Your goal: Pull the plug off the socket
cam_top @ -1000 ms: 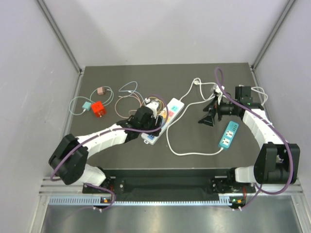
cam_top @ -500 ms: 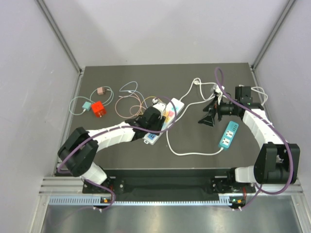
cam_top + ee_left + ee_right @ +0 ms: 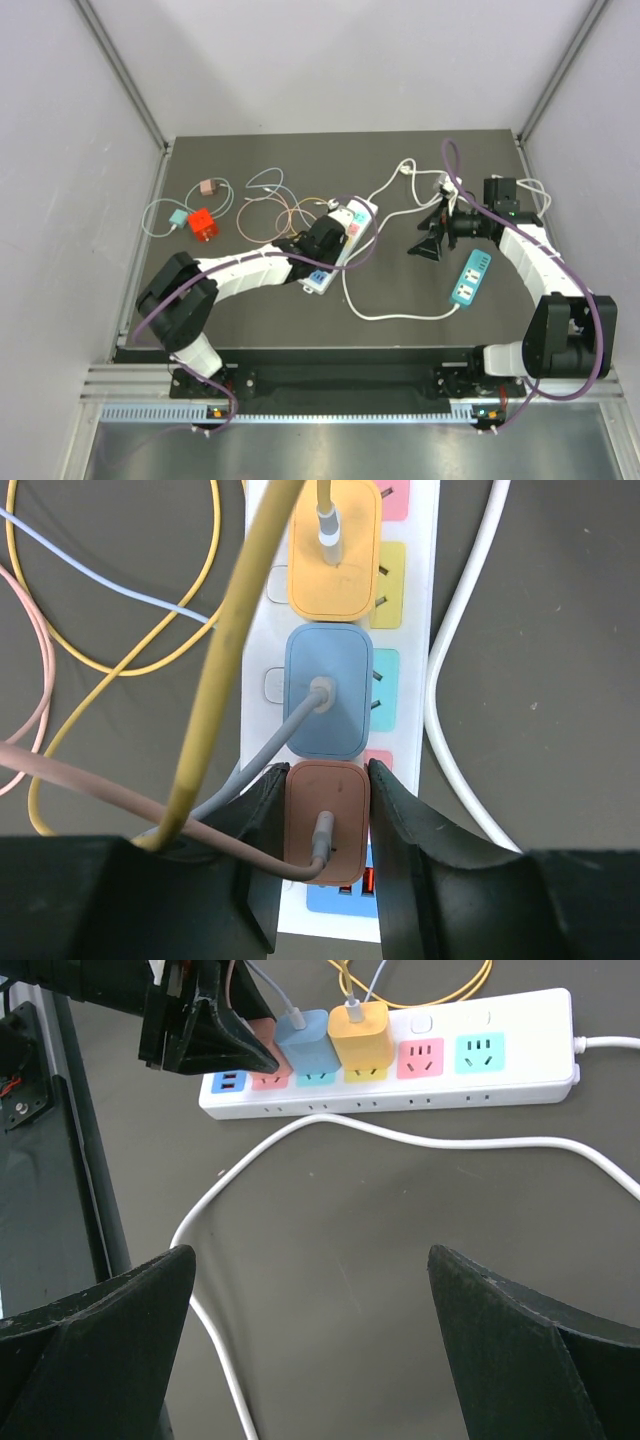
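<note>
A white power strip [image 3: 420, 710] lies mid-table [image 3: 345, 228] with three plugs in a row in its sockets. The brown plug [image 3: 327, 820] is the one nearest the strip's end, then a blue plug [image 3: 328, 692] and a yellow plug [image 3: 333, 550]. My left gripper [image 3: 326, 780] is shut on the brown plug, with a finger flat against each of its sides; the plug sits down on the strip. The right wrist view shows the left gripper [image 3: 215, 1035] over that end of the strip [image 3: 500, 1070]. My right gripper [image 3: 310, 1255] hangs open above bare table to the strip's right [image 3: 428, 240].
A teal power strip [image 3: 471, 277] lies at the right, with its white cable [image 3: 385, 315] looping across the table front. Thin coloured cables [image 3: 265, 205], a red block [image 3: 203, 224] and small adapters [image 3: 208, 187] lie at the back left.
My left arm has slid right along the strip toward its far end, and its jaws have closed from open onto the brown plug. The right arm has not moved.
</note>
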You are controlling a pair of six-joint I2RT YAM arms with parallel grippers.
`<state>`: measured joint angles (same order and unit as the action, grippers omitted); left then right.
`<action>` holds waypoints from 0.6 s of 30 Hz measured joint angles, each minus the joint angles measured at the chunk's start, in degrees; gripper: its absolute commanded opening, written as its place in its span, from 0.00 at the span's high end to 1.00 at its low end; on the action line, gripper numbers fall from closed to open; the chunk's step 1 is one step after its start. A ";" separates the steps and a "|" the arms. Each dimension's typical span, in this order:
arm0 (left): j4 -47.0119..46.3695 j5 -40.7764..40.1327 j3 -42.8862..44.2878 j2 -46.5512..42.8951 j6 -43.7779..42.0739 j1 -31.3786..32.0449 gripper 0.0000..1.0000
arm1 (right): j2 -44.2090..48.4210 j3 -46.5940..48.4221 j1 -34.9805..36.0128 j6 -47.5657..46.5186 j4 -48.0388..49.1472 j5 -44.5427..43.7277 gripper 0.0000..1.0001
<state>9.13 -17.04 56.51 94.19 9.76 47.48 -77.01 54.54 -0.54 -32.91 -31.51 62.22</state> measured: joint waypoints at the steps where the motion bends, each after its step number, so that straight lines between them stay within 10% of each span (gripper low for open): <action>1: 0.02 -0.04 0.11 0.09 -0.07 0.04 0.89 | 0.00 0.00 0.00 0.00 -0.04 0.00 0.00; 2: 0.15 -0.02 0.17 0.09 -0.09 0.07 1.00 | 0.00 0.00 0.00 0.00 -0.07 0.00 0.00; 18: 0.35 6.29 -6.01 -14.67 -0.09 -0.02 1.00 | -0.04 -1.36 0.00 11.47 8.68 -0.42 0.00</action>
<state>9.47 -10.74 50.50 79.53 9.67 47.46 -77.06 53.19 -0.54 -21.43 -22.83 61.80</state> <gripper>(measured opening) 0.385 0.996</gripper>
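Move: Between the left fingers, already gripped, sits the brown plug, still in the white power strip. The blue plug is next to it, roughly 3 cm ahead and 2 cm right of the hand; the yellow plug lies some 6 cm ahead and 4 cm right. The strip's middle is about 5 cm ahead, 4 cm right and 3 cm below. From the open right hand, the brown plug lies about 20 cm left, 1 cm ahead and 10 cm below. Pulling up on the brown plug, the left hand rises about 5 cm and backs off some 3 cm towards the base, keeping its pinch while the wrist rolls roughly 10 degrees, left side dipping. The open right hand only begins easing forward by about 1 cm. ##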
